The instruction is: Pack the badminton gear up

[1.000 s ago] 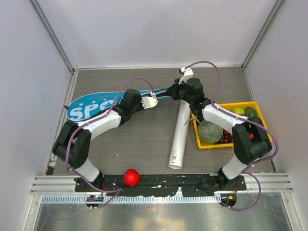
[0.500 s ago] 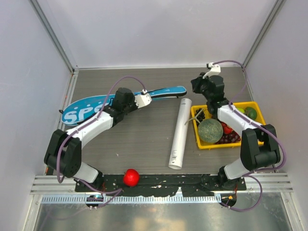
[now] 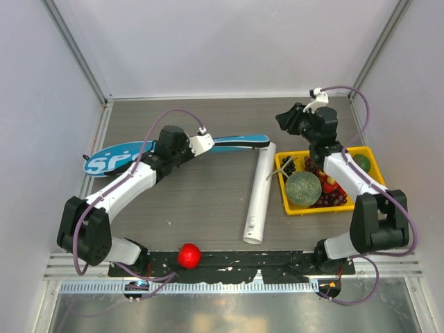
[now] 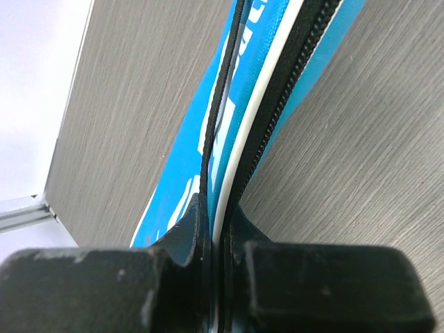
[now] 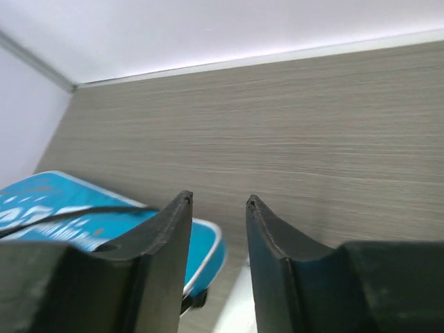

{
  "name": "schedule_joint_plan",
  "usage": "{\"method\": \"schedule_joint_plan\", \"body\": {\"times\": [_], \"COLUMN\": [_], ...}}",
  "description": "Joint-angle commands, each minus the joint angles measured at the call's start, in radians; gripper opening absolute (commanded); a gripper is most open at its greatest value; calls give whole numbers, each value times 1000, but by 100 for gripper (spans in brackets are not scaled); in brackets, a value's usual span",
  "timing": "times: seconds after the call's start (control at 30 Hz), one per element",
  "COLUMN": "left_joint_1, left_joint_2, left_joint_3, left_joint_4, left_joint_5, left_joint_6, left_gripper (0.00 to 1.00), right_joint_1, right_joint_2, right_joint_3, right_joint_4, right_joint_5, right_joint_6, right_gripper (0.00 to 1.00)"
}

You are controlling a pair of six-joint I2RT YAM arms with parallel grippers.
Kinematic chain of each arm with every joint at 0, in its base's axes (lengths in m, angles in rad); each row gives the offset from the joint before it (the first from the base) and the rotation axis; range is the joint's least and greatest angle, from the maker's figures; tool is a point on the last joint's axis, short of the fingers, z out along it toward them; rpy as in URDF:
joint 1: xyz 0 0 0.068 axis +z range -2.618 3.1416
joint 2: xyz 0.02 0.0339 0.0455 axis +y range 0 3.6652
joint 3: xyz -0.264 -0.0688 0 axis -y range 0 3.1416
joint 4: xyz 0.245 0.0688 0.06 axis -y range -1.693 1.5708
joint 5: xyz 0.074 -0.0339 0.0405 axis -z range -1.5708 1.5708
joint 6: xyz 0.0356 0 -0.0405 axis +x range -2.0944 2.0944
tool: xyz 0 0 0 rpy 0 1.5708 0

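Note:
The blue "SPORT" racket bag (image 3: 118, 158) lies on the table's left half, its narrow end (image 3: 246, 141) reaching toward the middle. My left gripper (image 3: 214, 143) is shut on the bag's zip edge (image 4: 243, 104), which runs away between the pinched fingers (image 4: 187, 229). My right gripper (image 3: 283, 119) hovers open at the back right, well clear of the bag, with nothing between its fingers (image 5: 173, 229). Its wrist view shows the bag's tip (image 5: 83, 222) below left. The long white tube (image 3: 258, 194) lies on the table by the bag's narrow end.
A yellow tray (image 3: 373, 161) of fruit with a melon (image 3: 303, 189) sits at the right, under my right arm. A small red ball (image 3: 188, 255) rests on the black rail at the near edge. Grey walls close in on three sides.
My right gripper let go of the bag's narrow end, opened and swung back to the right. My left gripper dragged the bag leftward, so its narrow end now sticks out in the air over the tube's far end.

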Motion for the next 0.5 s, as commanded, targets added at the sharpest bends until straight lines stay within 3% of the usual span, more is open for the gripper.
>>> {"method": "schedule_joint_plan", "body": {"times": [0.0,0.2,0.47], "left_joint_1": [4,4,4], "left_joint_2": [-20,-8,-11], "left_joint_3": [121,224,282], "left_joint_4": [16,-136,-221], "left_joint_5": [-14,12,23], "left_joint_6": [-81,-125,-151], "left_gripper": [0,0,0], "right_joint_1": [4,13,82], "right_joint_2": [-148,-204,-211], "right_joint_3": [-16,-131,-171], "right_joint_4": [-40,42,114], "right_joint_5": [-216,-405,-437], "right_joint_6": [104,212,255], "right_gripper": [47,62,66]}}
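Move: Ahead of the empty right hand by about 4 cm and some 6 cm to its left lies the racket bag's free end, roughly 12 cm lower. From the same hand, the white tube's middle is about 15 cm back, 9 cm left and 19 cm down; the fruit basket is some 11 cm back, 21 cm right and 17 cm down. From the left hand, still pinching the bag, the free end lies about 25 cm right, 4 cm ahead and 4 cm lower. Swinging back about 10 cm and left some 7 cm, the right hand comes round to the near side of the bag's free end, rising over 4 cm at first and then sinking most of that again. It turns some 20 degrees counter-clockwise, its left side lifting, while its part-open fingers spread wider. The left hand keeps its pinch on the bag and raises it about 5 cm. ##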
